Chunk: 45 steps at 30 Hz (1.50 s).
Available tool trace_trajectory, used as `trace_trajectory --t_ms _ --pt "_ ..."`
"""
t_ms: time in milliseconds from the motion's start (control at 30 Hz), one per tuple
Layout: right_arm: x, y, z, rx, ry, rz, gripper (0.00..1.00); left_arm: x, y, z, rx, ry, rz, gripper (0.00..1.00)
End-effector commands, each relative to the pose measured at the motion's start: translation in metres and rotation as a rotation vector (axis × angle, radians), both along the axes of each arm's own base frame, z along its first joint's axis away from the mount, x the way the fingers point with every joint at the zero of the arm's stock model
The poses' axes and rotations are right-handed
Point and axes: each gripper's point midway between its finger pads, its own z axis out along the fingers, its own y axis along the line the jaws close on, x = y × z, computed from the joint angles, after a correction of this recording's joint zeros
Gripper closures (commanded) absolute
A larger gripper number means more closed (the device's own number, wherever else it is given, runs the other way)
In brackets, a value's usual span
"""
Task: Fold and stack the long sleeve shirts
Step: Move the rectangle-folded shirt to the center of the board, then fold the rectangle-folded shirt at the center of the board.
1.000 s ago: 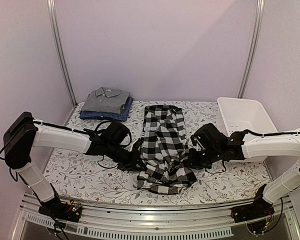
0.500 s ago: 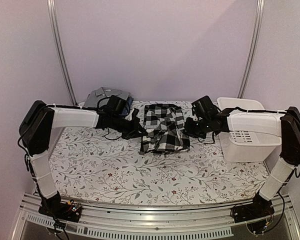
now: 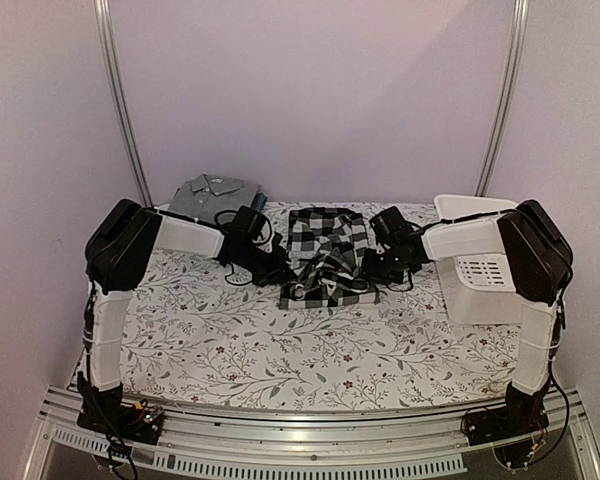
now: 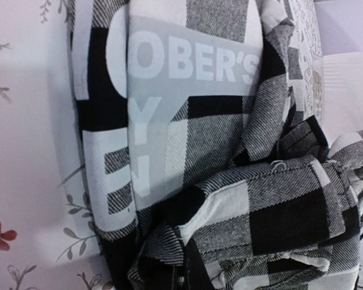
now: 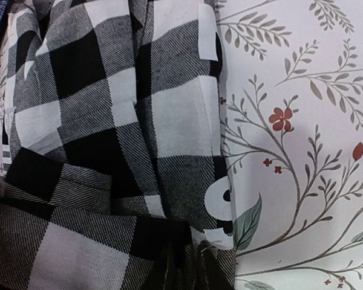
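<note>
The black-and-white checked shirt lies folded in half at the back middle of the table, its top layer rumpled. My left gripper is at its left edge, shut on a fold of the checked cloth; in the left wrist view the left gripper barely shows at the bottom. My right gripper is at the shirt's right edge. In the right wrist view the right gripper has its fingers slightly parted over the checked hem. The grey shirt lies folded on the blue shirt at the back left.
A white plastic basket stands at the right, beside the right arm. The flowered tablecloth covers the table. Metal posts rise at both back corners against the wall.
Both arms swung from the near half of the table to the back, carrying the checked shirt's lower half up over its top half. The right fingers have parted a little.
</note>
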Motion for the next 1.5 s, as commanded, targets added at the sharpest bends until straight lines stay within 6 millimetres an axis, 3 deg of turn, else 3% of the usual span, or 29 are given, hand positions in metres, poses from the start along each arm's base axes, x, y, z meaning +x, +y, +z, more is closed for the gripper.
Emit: trace_trajectory --t_ms 0,133,267,333,533,700,767,867,1100,1233,1467 --pt "-0.016 0.007 -0.025 -0.009 0.051 0.054 0.87 -0.012 -0.001 -0.002 -0.015 0.006 -0.008 1.00" --pt "-0.047 0.012 -0.034 -0.018 0.083 0.083 0.87 -0.039 0.000 -0.001 -0.014 0.022 -0.020 1.00" --pt "-0.078 0.010 -0.029 -0.003 0.093 0.084 0.84 -0.075 0.007 0.004 -0.008 0.040 -0.023 1.00" --pt "-0.085 0.008 -0.016 0.025 0.079 0.076 0.79 -0.081 0.007 0.013 -0.019 0.004 -0.025 0.97" --pt "-0.083 0.000 0.021 0.022 0.008 0.067 0.63 -0.080 0.016 0.038 0.007 -0.063 -0.018 0.82" --pt "-0.081 -0.008 0.055 0.012 -0.072 0.070 0.53 -0.075 0.022 0.070 0.023 -0.141 -0.012 0.50" --pt "-0.084 -0.009 0.067 0.002 -0.112 0.090 0.47 -0.076 0.025 0.080 0.032 -0.170 -0.016 0.42" --pt "-0.094 -0.005 0.077 -0.012 -0.146 0.140 0.44 -0.084 0.032 0.088 0.049 -0.187 -0.027 0.41" --pt "-0.131 0.013 0.076 -0.070 -0.194 0.274 0.42 -0.134 0.040 0.075 0.096 -0.149 -0.077 0.43" --pt "-0.146 0.010 0.061 -0.103 -0.165 0.291 0.42 -0.160 0.035 0.062 0.106 -0.116 -0.105 0.43" --pt "-0.148 0.006 0.040 -0.114 -0.134 0.255 0.44 -0.167 0.015 0.046 0.102 -0.094 -0.132 0.45"
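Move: The checked shirt is still in both grippers, its middle about 7 cm ahead and 8 cm right of the left hand, and 6 cm ahead and 9 cm left of the right hand. The board centre it goes to is roughly 2 cm behind both hands, 5 cm right of the left one and 13 cm left of the right one. The grey-and-blue stack lies some 21 cm ahead and 21 cm left of the left hand; the white basket is about 24 cm right of and 2 cm ahead of the right hand. Straight back, low over the board, both hands drag the shirt by its turned-up hem about 8 cm towards the board centre. Then both open wide, let go and rise some 10 cm. Still open, they swing farther back and sink partway towards the near folded edge, the right hand turning counter-clockwise about 15 degrees. ##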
